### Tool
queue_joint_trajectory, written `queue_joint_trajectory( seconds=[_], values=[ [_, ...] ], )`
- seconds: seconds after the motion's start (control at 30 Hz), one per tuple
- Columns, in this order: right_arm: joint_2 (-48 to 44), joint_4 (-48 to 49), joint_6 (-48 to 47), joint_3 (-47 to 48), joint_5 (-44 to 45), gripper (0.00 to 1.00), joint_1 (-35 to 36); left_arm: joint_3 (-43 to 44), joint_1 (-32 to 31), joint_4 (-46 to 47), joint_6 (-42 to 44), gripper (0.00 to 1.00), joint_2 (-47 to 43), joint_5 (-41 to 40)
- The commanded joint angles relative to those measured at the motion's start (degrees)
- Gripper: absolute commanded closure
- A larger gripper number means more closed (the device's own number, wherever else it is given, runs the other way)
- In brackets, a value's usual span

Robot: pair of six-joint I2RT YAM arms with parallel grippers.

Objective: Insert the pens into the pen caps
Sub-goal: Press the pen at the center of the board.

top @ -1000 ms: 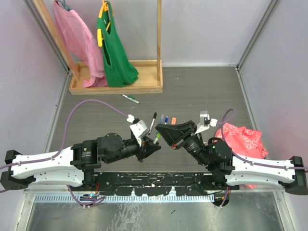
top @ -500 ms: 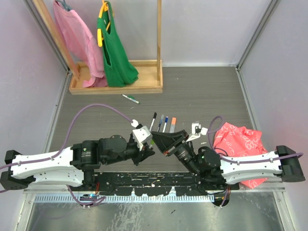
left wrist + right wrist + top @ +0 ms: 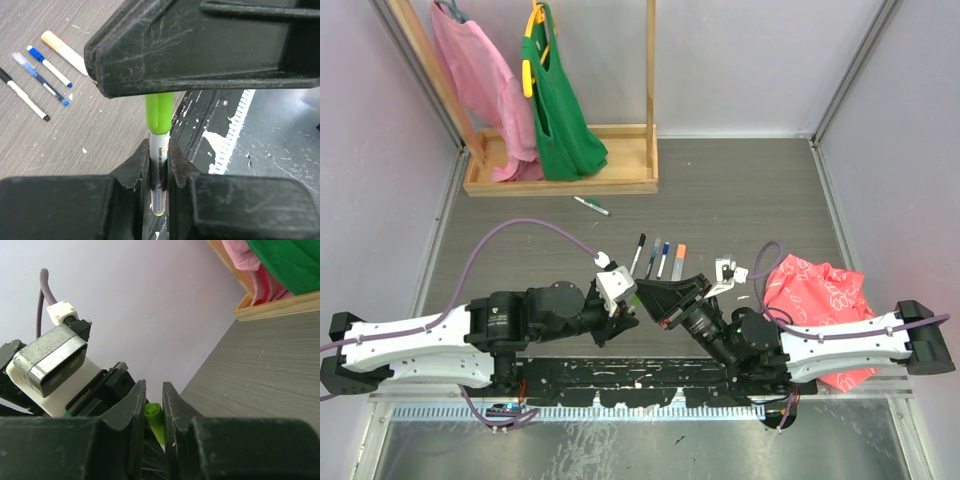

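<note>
In the left wrist view my left gripper [image 3: 159,147] is shut on a white-barrelled pen [image 3: 158,172] with a light green end. A light green pen cap [image 3: 159,112] sits in line on the pen's upper end and runs in under the right gripper's black finger [image 3: 200,45]. The right wrist view shows my right gripper [image 3: 154,390] shut on that cap [image 3: 155,419]. From above, the two grippers meet tip to tip, left [image 3: 626,306] and right [image 3: 656,296]. Several more pens lie in a row: black [image 3: 637,253], dark blue [image 3: 653,256], blue [image 3: 664,258], orange [image 3: 679,259].
A green pen [image 3: 591,206] lies alone farther back. A wooden rack [image 3: 560,182] with pink and green garments stands at the back left. A crumpled red-pink cloth [image 3: 820,295] lies at the right. The black base rail [image 3: 650,375] runs along the near edge.
Both grippers, still joined on the pen and cap, have drawn nearer to the table's front edge. The right arm folded lower, uncovering the row of pens. Little moved in the last half second.
</note>
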Motion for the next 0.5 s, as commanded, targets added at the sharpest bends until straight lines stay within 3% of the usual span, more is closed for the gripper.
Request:
queue_joint_trajectory(
  seconds=[0.0,0.27,0.47],
  values=[
    [0.0,-31.0,-3.1,1.0,-5.7,1.0,5.0,10.5,2.2,34.0,0.8,1.0,-2.2,-8.8],
    [-3.6,-42.5,-15.7,17.2,3.9,0.92,4.9,12.5,2.2,30.0,0.3,1.0,0.2,-4.1],
    [-5.2,-41.8,-22.0,25.1,4.4,0.85,4.9,16.8,2.2,25.0,0.5,1.0,3.3,-0.6]
  ],
)
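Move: Upright between the two hands stands the marker, its green cap pinched by the right fingers about 6 cm above the left hand and 2 cm forward, 1 cm to its right. On the table some 24 cm below the left hand and 20 cm ahead lie the black pen, 1 cm to the right, the blue pen 7 cm right, and the orange highlighter 11 cm right. From the right hand, the pen lies about 5 cm below, 2 cm back and 1 cm left. Lifting the pen and its cap together, both hands go up about 9 cm and drift some 3 cm to the right, away from the table. Each tilts roughly 15 degrees with its left side dipping, which brings the left fingers nearer level. The left keeps its pinch on the white barrel, the right on the green cap. ##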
